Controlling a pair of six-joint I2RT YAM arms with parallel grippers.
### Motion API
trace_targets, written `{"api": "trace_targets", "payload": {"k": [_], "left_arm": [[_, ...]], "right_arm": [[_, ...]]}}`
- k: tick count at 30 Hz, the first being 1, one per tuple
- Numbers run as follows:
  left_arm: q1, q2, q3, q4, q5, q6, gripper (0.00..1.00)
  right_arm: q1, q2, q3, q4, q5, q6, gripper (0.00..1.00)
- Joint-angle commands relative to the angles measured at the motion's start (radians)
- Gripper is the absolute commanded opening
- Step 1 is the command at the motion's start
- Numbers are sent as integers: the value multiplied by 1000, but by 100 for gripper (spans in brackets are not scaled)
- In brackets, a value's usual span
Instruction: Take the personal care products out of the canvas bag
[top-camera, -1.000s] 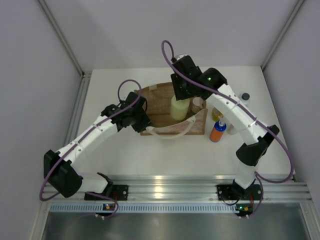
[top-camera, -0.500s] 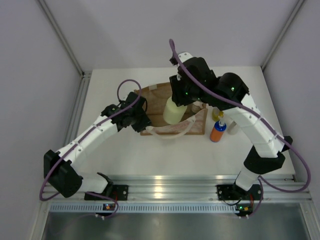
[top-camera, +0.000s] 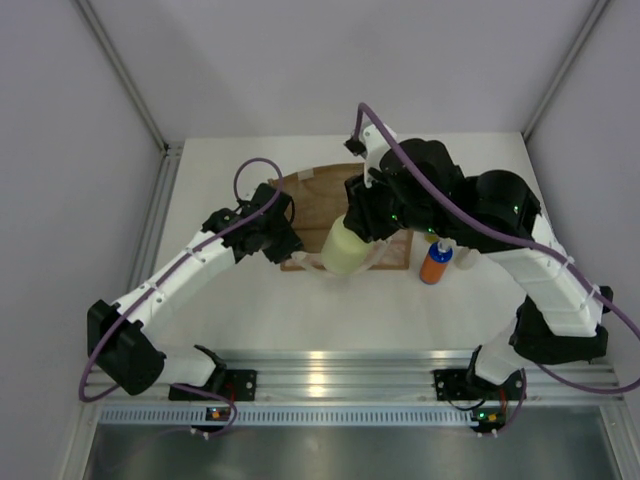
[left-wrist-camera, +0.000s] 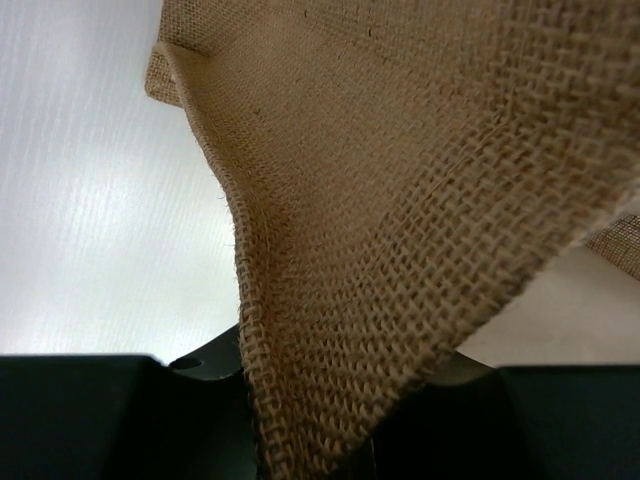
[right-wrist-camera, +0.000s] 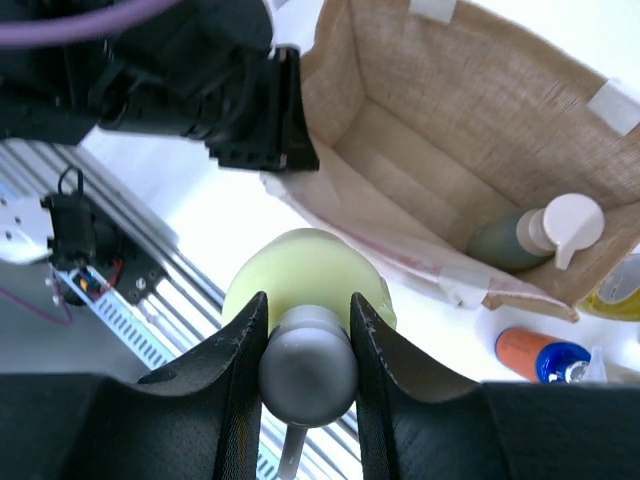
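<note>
The tan canvas bag (top-camera: 312, 196) lies open on the white table. My left gripper (top-camera: 278, 238) is shut on its left rim, and woven fabric (left-wrist-camera: 400, 200) fills the space between the jaws in the left wrist view. My right gripper (top-camera: 365, 222) is shut on the grey pump head (right-wrist-camera: 308, 365) of the pale green pump bottle (top-camera: 346, 248), held in the air over the bag's near edge. The grey-green bottle with a white cap (right-wrist-camera: 512, 240) lies inside the bag (right-wrist-camera: 440, 130). The orange bottle with a blue top (top-camera: 435, 265) stands right of the bag. A bit of the yellow bottle (right-wrist-camera: 622, 290) shows beside it.
The right arm's links hide the table to the right of the bag, so the tall white bottle is out of view. The aluminium rail (top-camera: 330, 375) runs along the near edge. Grey walls close in the back and both sides.
My right gripper has lifted the pale green pump bottle up out of the bag and carried it toward the near edge. The left gripper and the bag have stayed in place.
</note>
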Motion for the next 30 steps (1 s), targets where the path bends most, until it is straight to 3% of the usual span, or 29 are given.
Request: {"api": "trace_targets", "payload": {"k": [1, 6, 16, 24, 30], "left_arm": [[2, 2, 37, 3, -23, -4, 36], [2, -2, 31, 5, -21, -1, 36], [3, 4, 37, 3, -15, 8, 36], [3, 21, 54, 3, -7, 22, 36], [3, 22, 62, 3, -12, 33, 35]], "right_arm": [[61, -80, -44, 84, 68, 17, 0], [130, -132, -220, 173, 110, 37, 0], [161, -299, -755, 610, 96, 2, 0], [153, -295, -1025, 915, -3, -18, 0], [152, -218, -1064, 1020, -60, -41, 0]]}}
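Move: The right gripper already holds the pump bottle by its head. Its goal is the bare table in front of the canvas bag, about 4 cm back, 6 cm left and some 38 cm below the hand. The bag's middle is roughly 16 cm straight ahead and 30 cm down; the orange bottle stands about 11 cm ahead, 21 cm right and 33 cm down. From the left gripper, the bare table spot is about 12 cm back, 10 cm right and 18 cm down. Lower the right gripper about 22 cm towards the bare table on the near side of the bag, easing back some 4 cm early on, then drifting about 5 cm left further down. Keep the pinch on the pump head and let the wrist turn roughly 10 degrees counter-clockwise. Keep the left gripper still, its fingers staying closed on the bag's left edge. ##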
